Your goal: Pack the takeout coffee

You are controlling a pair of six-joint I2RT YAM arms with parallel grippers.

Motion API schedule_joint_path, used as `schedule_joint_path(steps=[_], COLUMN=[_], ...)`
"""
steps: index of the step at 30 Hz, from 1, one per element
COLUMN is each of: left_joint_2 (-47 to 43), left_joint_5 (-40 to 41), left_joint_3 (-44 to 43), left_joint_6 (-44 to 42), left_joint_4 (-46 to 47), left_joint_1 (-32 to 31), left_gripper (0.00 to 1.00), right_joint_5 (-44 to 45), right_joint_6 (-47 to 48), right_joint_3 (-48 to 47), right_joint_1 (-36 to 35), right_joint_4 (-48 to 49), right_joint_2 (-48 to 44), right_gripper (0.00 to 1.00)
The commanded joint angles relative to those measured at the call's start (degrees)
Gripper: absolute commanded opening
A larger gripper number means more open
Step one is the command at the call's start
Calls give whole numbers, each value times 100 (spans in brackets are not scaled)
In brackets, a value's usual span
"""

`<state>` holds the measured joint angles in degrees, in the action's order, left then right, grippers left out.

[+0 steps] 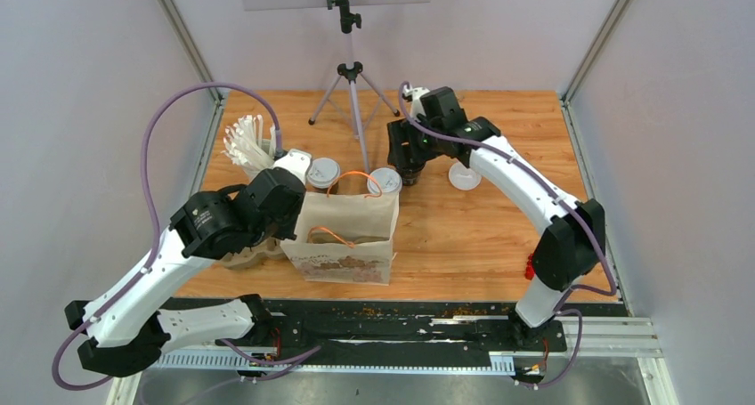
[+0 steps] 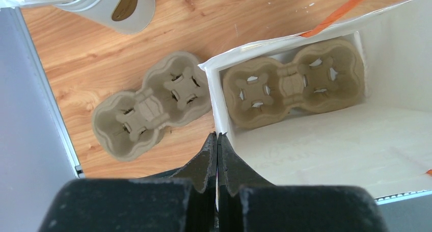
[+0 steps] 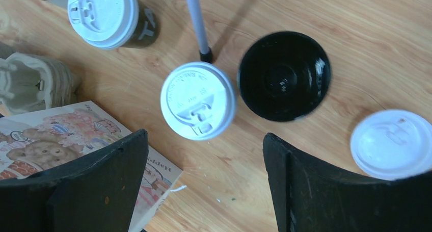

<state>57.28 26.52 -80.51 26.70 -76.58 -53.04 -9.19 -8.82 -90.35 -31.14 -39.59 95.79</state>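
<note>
Two takeout coffee cups, black with white lids, stand behind the paper bag (image 1: 343,245): one (image 3: 198,100) just ahead of my right gripper (image 3: 206,135), the other (image 3: 103,15) further left. A black cup without a lid (image 3: 284,75) stands beside them, and a loose white lid (image 3: 392,143) lies to its right. The right gripper hovers above them, open and holding nothing. My left gripper (image 2: 217,135) is shut on the bag's white rim (image 2: 214,89) at its left side. A brown carrier tray (image 2: 295,84) lies inside the bag.
A second brown carrier tray (image 2: 153,104) sits on the table left of the bag. A white cup of straws (image 1: 258,147) is at the back left. A tripod (image 1: 353,93) stands behind the cups, one leg (image 3: 196,18) close to them.
</note>
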Motion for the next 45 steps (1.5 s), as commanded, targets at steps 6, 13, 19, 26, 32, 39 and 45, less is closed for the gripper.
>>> schedule_joint_path(steps=[6,13,19,26,32,39,45], left_joint_2=[-165,-166,-207,-258,-249,-332,-337], left_joint_5=[119,119,117,114,82,68,68], left_joint_3=[-1,39,41,64,33,100,78], left_joint_6=[-142,-129,-93,-113,-71,0,19], left_joint_4=[94,143,134,146,141,161,178], left_joint_1=[39,39,39,39,39,39,39], left_gripper=[0,0,0,0,0,0,0], right_joint_5=[107,435,649,671,605,584,507], right_joint_6=[321,342,326,261,200,175,141], right_joint_3=[-975,-1501,-1764,-1807,-1776,-1734,-1741], right_joint_1=[-513,-703,-796,-818,-820,-817,-826], right_joint_4=[-266,-781,-1267,-1420,-1437,-1425,-1411], right_joint_2=[900,1465,1730,1852,1907,1961,2031], right_gripper=[81,82,85,87,87,86,85])
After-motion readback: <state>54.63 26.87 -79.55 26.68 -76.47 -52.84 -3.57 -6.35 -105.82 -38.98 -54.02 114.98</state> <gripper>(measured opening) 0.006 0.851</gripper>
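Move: Ahead of the right hand by only about 1 cm, some 5 cm to its left and roughly 15 cm down, stands the lidded coffee cup. The open black cup is about 6 cm farther out than the lidded one and 7 cm to its right. The paper bag's middle lies about 18 cm behind this hand and 15 cm to its left. From the left hand, the lidded cup is some 20 cm ahead, 22 cm to the right. Swinging left about 5 cm while already sinking, the right hand comes over the lidded cup, then drops mostly straight down, drifting slightly back and right, for nearly 8 cm of descent in all. Its wrist tips about 20 degrees so the wide-open fingers point more steeply down; it eases almost to a stop just above the lid, not gripping yet. The left hand keeps its pinch on the bag's rim. ##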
